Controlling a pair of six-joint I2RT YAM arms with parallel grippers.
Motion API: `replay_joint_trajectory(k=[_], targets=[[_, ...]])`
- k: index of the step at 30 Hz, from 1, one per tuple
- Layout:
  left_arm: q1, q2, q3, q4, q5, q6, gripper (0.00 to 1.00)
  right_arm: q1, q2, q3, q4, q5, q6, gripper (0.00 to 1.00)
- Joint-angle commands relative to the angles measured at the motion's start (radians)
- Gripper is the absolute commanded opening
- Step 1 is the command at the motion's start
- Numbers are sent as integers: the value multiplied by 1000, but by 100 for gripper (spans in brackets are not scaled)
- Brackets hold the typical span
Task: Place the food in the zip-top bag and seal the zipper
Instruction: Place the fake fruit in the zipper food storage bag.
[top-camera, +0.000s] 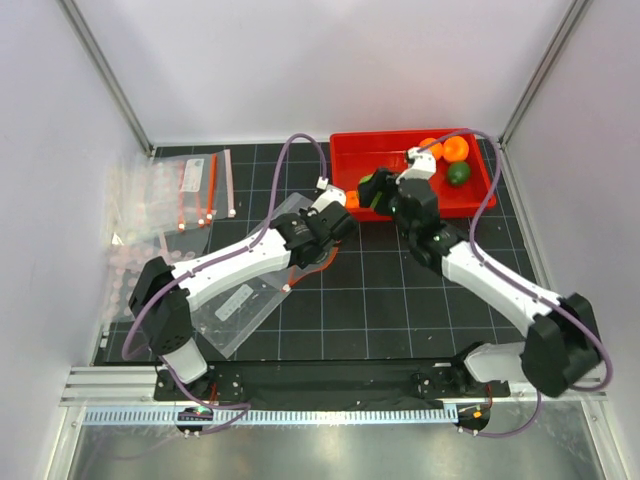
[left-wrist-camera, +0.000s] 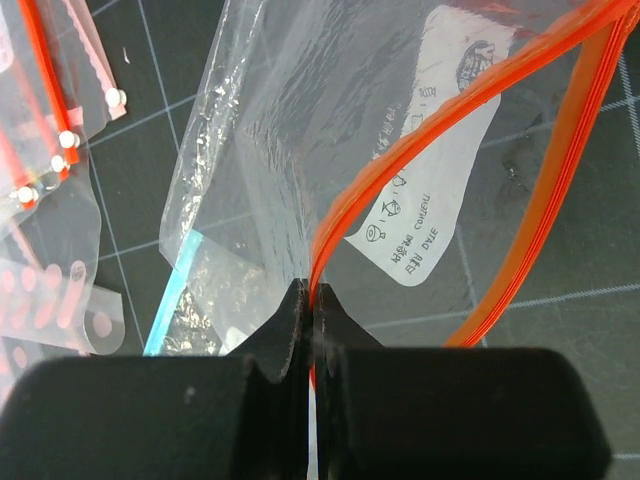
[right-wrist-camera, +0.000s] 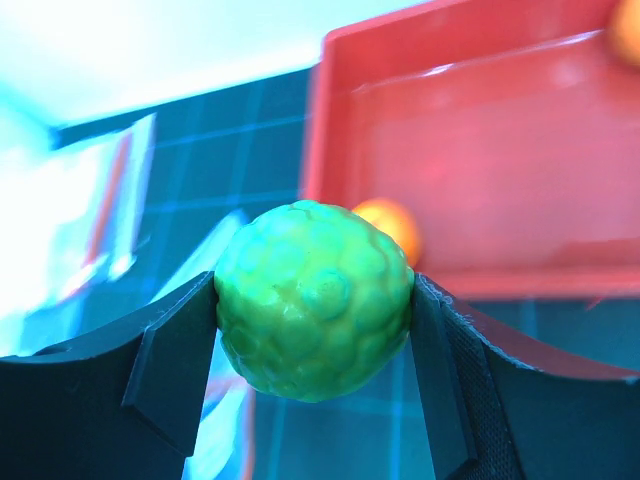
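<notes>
My right gripper (right-wrist-camera: 315, 292) is shut on the food's bumpy light green fruit (right-wrist-camera: 313, 298), held above the near left corner of the red tray (right-wrist-camera: 500, 150); the top view shows this fruit (top-camera: 368, 186) there too. An orange fruit (right-wrist-camera: 392, 226) lies in that corner below it. Two more orange fruits (top-camera: 452, 149) and a smooth dark green one (top-camera: 458, 173) rest at the tray's right end (top-camera: 480, 205). My left gripper (left-wrist-camera: 313, 298) is shut on the red-orange zipper (left-wrist-camera: 400, 160), lifting the open mouth of the clear zip-top bag (left-wrist-camera: 280, 120) with its white label (left-wrist-camera: 430, 200).
A pile of other clear pouches (top-camera: 185, 190) lies at the table's far left. A pouch with a teal-blue edge (left-wrist-camera: 170, 300) lies under the held bag. The tray's near wall (right-wrist-camera: 520, 282) stands just beyond the right fingers. Black grid mat (top-camera: 400, 300) between the arms.
</notes>
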Motion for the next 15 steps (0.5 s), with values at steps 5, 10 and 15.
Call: replay_joint_trajectory(k=[5, 10, 15], targets=[[2, -69, -17, 40, 41, -11, 0, 80, -300, -319, 170, -97, 170, 39], [16, -73, -26, 49, 78, -25, 0, 92, -343, -366, 210, -180, 175, 36], [42, -87, -49, 81, 123, -40, 0, 158, -295, -433, 385, -244, 187, 36]])
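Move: The zipper bag's open mouth, held up by the left hand, lies about 10 cm back, 12 cm left and 9 cm below the right hand, which already grips the green fruit. An orange sits in the red box roughly 9 cm straight ahead of the right hand and 20 cm down; the box's middle is some 17 cm ahead, 12 cm to the right and equally low. From the left hand the mouth's middle is about 4 cm right, 2 cm ahead and slightly lower. The right hand keeps its grip on the green fruit and draws it back about 10 cm, away from the red box and towards the bag's mouth, quickly at first and then easing, with nearly 4 cm to the left and some 3 cm of sinking, mostly in the later part, while the wrist turns about 15 degrees counter-clockwise and rolls its left side up by about as much. The left hand stays almost in place, tipping only slightly, with its shut fingers still pinching the bag's orange zipper lip so the mouth stands open. ##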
